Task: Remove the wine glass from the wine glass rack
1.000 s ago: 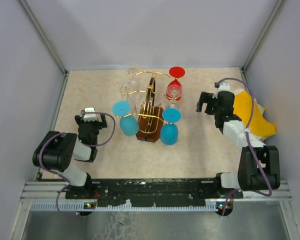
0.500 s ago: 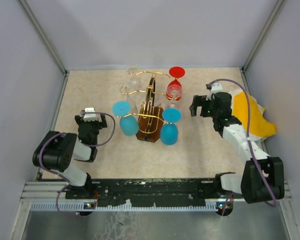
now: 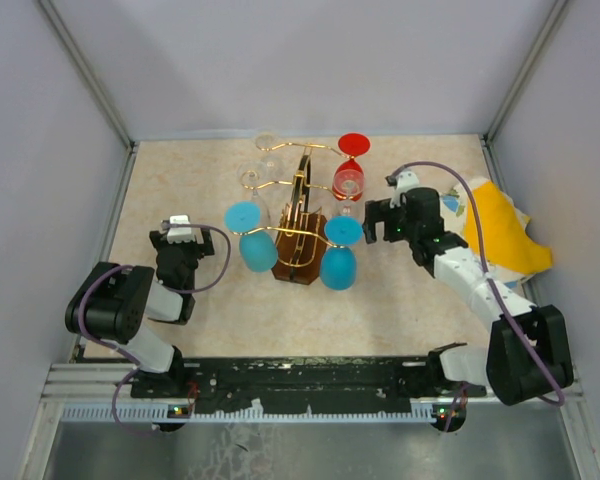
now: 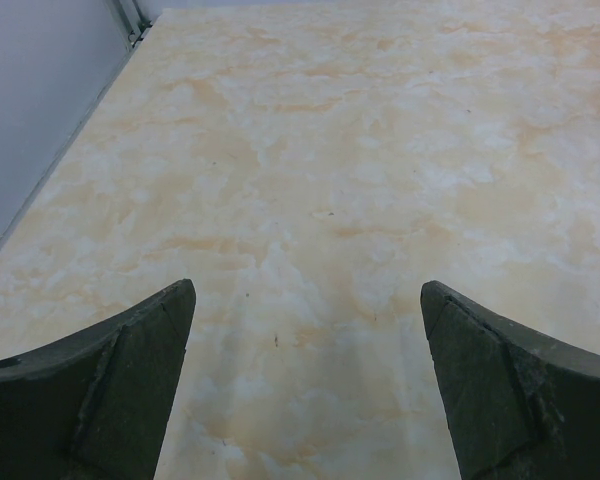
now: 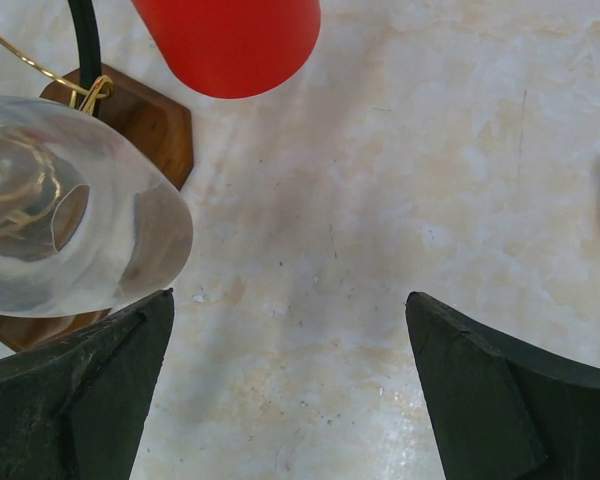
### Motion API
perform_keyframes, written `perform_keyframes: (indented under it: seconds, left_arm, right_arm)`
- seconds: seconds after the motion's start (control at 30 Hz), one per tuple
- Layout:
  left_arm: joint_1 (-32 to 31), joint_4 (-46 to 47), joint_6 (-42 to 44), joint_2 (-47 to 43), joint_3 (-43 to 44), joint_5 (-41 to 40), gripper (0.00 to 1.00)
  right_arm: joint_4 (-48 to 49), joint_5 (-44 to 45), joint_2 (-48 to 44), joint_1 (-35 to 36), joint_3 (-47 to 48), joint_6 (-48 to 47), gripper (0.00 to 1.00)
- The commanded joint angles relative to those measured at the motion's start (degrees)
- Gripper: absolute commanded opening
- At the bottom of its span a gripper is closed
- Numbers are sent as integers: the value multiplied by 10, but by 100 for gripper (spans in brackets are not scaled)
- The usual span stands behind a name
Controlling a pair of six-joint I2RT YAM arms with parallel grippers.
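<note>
The gold wire wine glass rack [image 3: 302, 205] stands on its dark brown base [image 3: 302, 262] mid-table. Two blue glasses [image 3: 250, 235] [image 3: 338, 255] hang on its near arms, a red glass [image 3: 350, 172] at the back right, and clear glasses [image 3: 263, 150] at the back left. My right gripper [image 3: 372, 222] is open and empty just right of the rack, between the red and near blue glasses. In the right wrist view my open right gripper [image 5: 290, 295] faces a clear glass bowl [image 5: 70, 210], a red glass [image 5: 230, 40] and the wooden base [image 5: 145, 125]. My left gripper [image 3: 177, 232] is open and empty, left of the rack.
A yellow cloth [image 3: 505, 228] lies at the table's right edge behind the right arm. Grey walls enclose the table on three sides. The left wrist view shows my left gripper [image 4: 308, 284] over bare marbled tabletop [image 4: 330, 150].
My right arm has swung left from beside the yellow cloth to close by the rack's right side. The left arm and the glasses have not moved.
</note>
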Motion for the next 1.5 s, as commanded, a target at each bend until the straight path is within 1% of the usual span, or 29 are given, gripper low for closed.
perform_keyframes:
  seconds: [0.0,0.13,0.27,0.33,0.43,0.53,0.67,0.73,0.83,0.97,1.2,1.3,1.4,1.47]
  left_arm:
    - [3,15,-9,6,7,3,100]
    - [3,14,-9,6,7,3,100]
    - [3,15,-9,6,7,3,100]
    - [3,14,-9,6,7,3,100]
    - [3,15,-9,6,7,3,100]
    - [3,14,-9,6,7,3,100]
    - [3,15,-9,6,7,3,100]
    - [3,15,-9,6,7,3,100]
    - [3,15,-9,6,7,3,100]
    - [3,15,-9,6,7,3,100]
    - [3,14,-9,6,7,3,100]
    - [3,15,-9,6,7,4,100]
    - [3,14,-9,6,7,3,100]
    - [3,15,-9,6,7,3,100]
  right_arm:
    - [5,7,6,10,29,0,99]
    - [-9,36,11,10,29,2,99]
    - [-28,109,31,8,34,15,99]
    - [-49,136,52,-6,49,39,99]
    - [-85,121,92,-57,79,84,99]
    - [-101,100,110,-111,99,113,99]
    - [-117,119,125,-140,119,118,99]
    - [-138,139,141,-149,133,120,99]
    - [-160,143,168,-168,145,126,99]
    - [-171,132,189,-188,146,128,99]
    - [-161,120,174,-196,124,134,99]
    - [-152,72,167,-196,117,130,99]
    - [-119,1,148,-196,94,122,99]
    - [-100,-21,132,-195,80,121,99]
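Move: About 10 cm to the right hand's left, nearly level with it and 1 cm ahead, hangs the bowl of the clear glass on the rack's right side. The red glass is some 9 cm farther out than that, the right blue glass roughly 12 cm nearer the base. The yellow cloth lies about 30 cm to the hand's right, 7 cm ahead and 14 cm below. From the idle left hand the clear glass is around 42 cm right, straight ahead 0, 5 cm up. Backing off sideways from the clear glass, the open, empty right hand swings about 15 cm to its right, towards the yellow cloth, and sinks some 8 cm. On the way it yaws clockwise and tips its fingers farther down towards the table; at the end it eases back left about 2 cm, touching nothing. ##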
